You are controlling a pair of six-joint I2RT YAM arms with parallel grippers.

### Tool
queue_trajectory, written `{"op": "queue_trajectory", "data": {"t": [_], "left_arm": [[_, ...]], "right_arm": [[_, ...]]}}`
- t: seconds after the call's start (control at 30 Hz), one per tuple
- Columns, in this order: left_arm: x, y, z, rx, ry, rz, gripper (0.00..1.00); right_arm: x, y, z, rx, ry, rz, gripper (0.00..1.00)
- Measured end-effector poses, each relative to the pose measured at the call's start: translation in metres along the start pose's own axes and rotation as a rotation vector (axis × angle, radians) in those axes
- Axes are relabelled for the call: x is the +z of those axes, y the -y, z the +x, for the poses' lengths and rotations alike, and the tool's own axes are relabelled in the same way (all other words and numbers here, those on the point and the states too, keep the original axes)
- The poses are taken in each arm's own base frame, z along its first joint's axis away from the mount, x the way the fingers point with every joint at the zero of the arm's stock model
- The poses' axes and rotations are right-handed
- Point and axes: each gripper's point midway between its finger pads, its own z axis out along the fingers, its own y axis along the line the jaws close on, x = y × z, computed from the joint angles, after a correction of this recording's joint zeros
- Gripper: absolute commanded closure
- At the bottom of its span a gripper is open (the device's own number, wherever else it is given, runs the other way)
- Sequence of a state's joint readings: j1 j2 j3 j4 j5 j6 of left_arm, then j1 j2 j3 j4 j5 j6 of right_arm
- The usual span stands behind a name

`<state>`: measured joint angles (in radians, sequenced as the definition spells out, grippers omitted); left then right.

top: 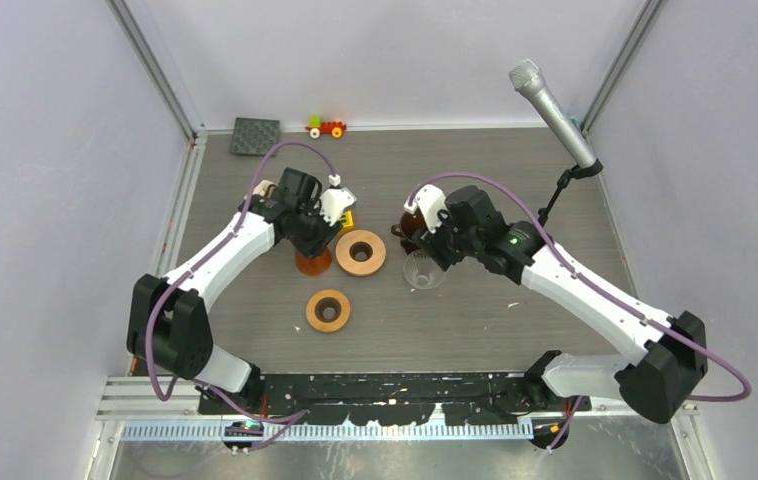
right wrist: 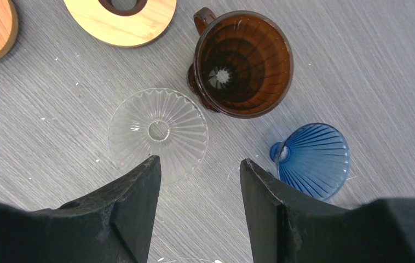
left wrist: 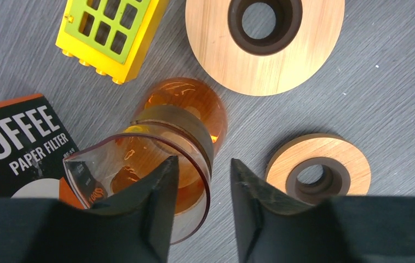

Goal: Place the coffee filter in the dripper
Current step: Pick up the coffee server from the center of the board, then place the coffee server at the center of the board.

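An orange see-through dripper (left wrist: 186, 104) stands under my left gripper (left wrist: 202, 160). The gripper is open and straddles the rim, with one finger inside the cup and the other outside, a little off the wall. A black pack marked "coffee paper filter" (left wrist: 19, 139) lies at the left; no loose filter shows. My right gripper (right wrist: 200, 164) is open and empty, above the table just near a clear ribbed dripper (right wrist: 159, 129). From above, the left gripper (top: 315, 238) is over the orange dripper (top: 313, 264) and the right gripper (top: 433, 248) is by the clear one (top: 423, 270).
A brown dripper (right wrist: 243, 63) and a blue dripper (right wrist: 315, 159) stand upright. Two wooden rings (top: 360, 252) (top: 328, 310) lie mid-table. A yellow-green toy piece (left wrist: 112, 33) sits by the filter pack. A microphone (top: 555, 112), a dark pad (top: 256, 136) and a toy car (top: 326, 127) are at the back.
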<state>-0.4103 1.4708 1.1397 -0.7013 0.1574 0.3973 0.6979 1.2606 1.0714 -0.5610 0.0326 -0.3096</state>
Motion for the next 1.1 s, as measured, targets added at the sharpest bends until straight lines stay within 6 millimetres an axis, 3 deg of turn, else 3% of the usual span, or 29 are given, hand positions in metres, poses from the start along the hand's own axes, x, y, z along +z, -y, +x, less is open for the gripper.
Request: {"op": "queue_trajectory", "data": {"t": [0.3, 0.53, 0.67, 0.83, 0.93, 1.1], "left_arm": [[-0.005, 0.001, -0.004, -0.005, -0.02, 0.022, 0.99], [-0.034, 0.015, -0.021, 0.036, 0.047, 0.063, 1.0], [-0.064, 0.052, -0.037, 0.172, 0.132, 0.109, 1.0], [-0.088, 0.123, -0.047, 0.406, 0.228, 0.238, 1.0], [-0.086, 0.156, -0.04, 0.502, 0.226, 0.315, 1.0], [-0.069, 0.181, -0.033, 0.593, 0.171, 0.352, 1.0]], "right_arm": [[-0.036, 0.028, -0.011, 0.066, 0.117, 0.069, 0.4], [-0.059, 0.055, -0.01, 0.151, 0.18, 0.118, 0.4], [-0.072, 0.07, -0.007, 0.191, 0.207, 0.157, 0.4], [-0.077, 0.08, -0.003, 0.223, 0.214, 0.182, 0.4], [-0.075, 0.083, 0.003, 0.236, 0.201, 0.188, 0.4], [-0.075, 0.09, 0.009, 0.256, 0.191, 0.202, 0.4]]}}
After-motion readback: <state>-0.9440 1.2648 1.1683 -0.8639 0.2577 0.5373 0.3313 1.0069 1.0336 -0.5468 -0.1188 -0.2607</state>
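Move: The coffee server stands just in front of my left hand: its middle is about 3 cm ahead, 3 cm left and 6 cm below, with its near-right rim wall between my open fingers. The large wooden ring lies about 5 cm ahead and 8 cm right of that hand. The small wooden ring is about 9 cm back and 1 cm right, the clear dripper some 22 cm right and 1 cm ahead. From my right hand the server is roughly 28 cm left, 6 cm ahead and 12 cm lower. I shut my left fingers on the server's rim wall, one inside and one outside, and lift nearly 9 cm. As I rise I swing it back about 15 cm and right 11, turning some 40 degrees clockwise, then sink about 3 cm, keeping the pinch. My right hand, fingers still open, draws right and up, away from the clear dripper. ##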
